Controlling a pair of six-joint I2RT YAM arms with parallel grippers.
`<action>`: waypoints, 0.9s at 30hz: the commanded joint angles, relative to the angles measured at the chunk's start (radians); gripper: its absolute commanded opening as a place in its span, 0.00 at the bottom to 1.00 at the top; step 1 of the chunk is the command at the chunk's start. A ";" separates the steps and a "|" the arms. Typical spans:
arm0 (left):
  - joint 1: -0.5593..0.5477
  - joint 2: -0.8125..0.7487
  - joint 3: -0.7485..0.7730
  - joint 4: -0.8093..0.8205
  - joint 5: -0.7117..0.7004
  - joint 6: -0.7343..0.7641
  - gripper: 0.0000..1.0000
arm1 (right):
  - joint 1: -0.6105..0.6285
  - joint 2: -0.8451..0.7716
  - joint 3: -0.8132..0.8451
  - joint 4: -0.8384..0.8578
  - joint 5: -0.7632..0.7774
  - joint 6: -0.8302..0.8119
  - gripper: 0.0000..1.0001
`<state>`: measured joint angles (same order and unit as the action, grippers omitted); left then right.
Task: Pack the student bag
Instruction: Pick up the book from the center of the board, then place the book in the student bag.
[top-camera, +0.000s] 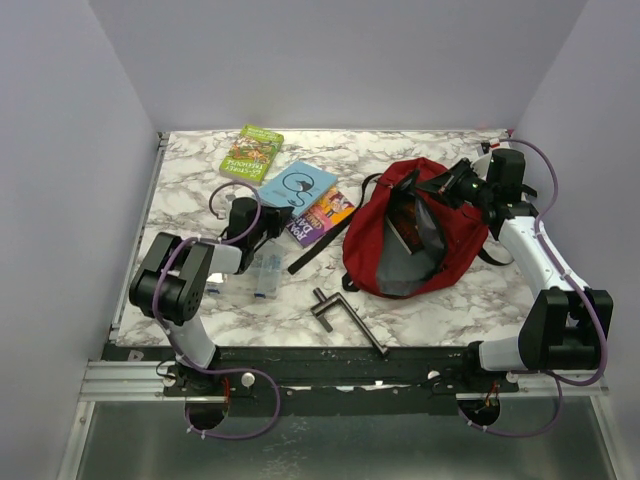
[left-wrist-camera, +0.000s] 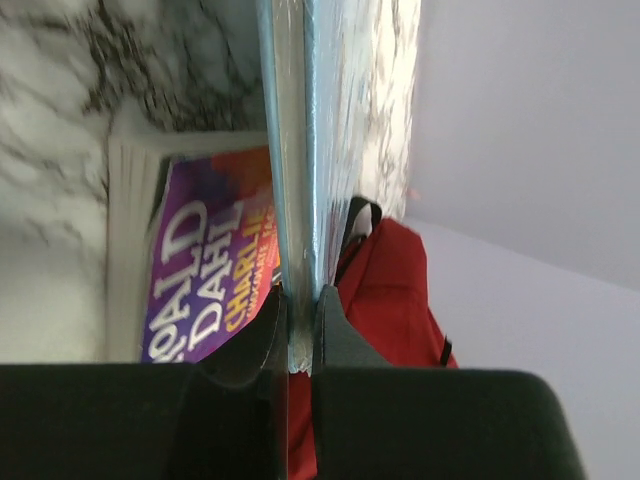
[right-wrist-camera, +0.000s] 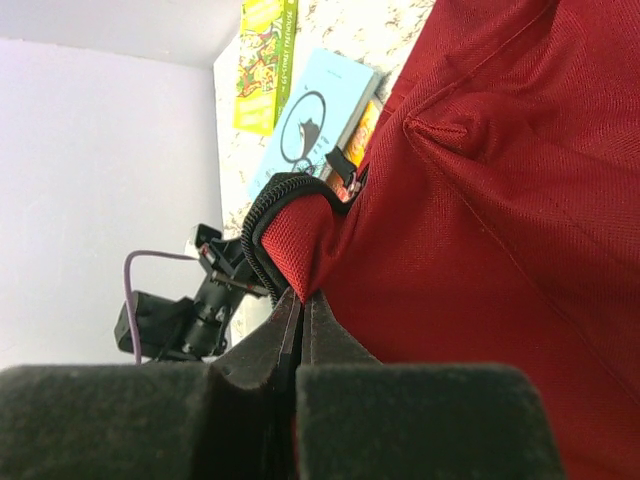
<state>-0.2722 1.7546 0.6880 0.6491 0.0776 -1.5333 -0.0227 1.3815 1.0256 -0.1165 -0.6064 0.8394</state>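
The student bag is a dark-red backpack lying open at the right of the table, grey lining showing. My right gripper is shut on the bag's red fabric beside the zipper rim, pinching a fold. My left gripper is shut on the near edge of a light-blue book; in the left wrist view that book stands edge-on between the fingertips. A purple book lies under it, next to the bag.
A green book lies at the back left. A clear plastic pouch sits by the left arm. A black T-shaped metal bar lies near the front edge. A black bag strap trails left of the bag.
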 joint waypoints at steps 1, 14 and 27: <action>-0.031 -0.111 -0.056 0.050 0.090 0.042 0.00 | -0.008 -0.021 0.008 -0.003 0.011 -0.037 0.01; -0.008 -0.414 -0.118 0.053 0.262 0.200 0.00 | 0.004 0.007 0.026 -0.024 0.009 -0.064 0.01; 0.004 -0.731 -0.122 -0.211 0.492 0.300 0.00 | 0.004 0.083 0.136 0.074 0.045 0.267 0.01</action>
<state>-0.2489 1.1179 0.5602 0.4801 0.4507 -1.2968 -0.0196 1.4300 1.0801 -0.1246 -0.5835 0.9520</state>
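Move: The left hand already grips the blue book by its near edge, its middle about 7 cm ahead. The bag's opening lies some 29 cm to this hand's right and 6 cm back, at about its height. The Roald Dahl book is 7 cm right and 1 cm ahead; the green book is 18 cm ahead, 11 cm left, both 5 cm lower. From the right hand, the opening lies 2 cm back, 1 cm left and 13 cm below. Keeping its pinch on the blue book's near edge, the left hand first draws it back off the Roald Dahl book, then lifts more steeply, ending about 16 cm higher and 11 cm back. On the way the wrist tips the fingers up and swings clockwise, each some 25 degrees. The right hand keeps its pinch on the bag's rim, nudging slightly forward late. ##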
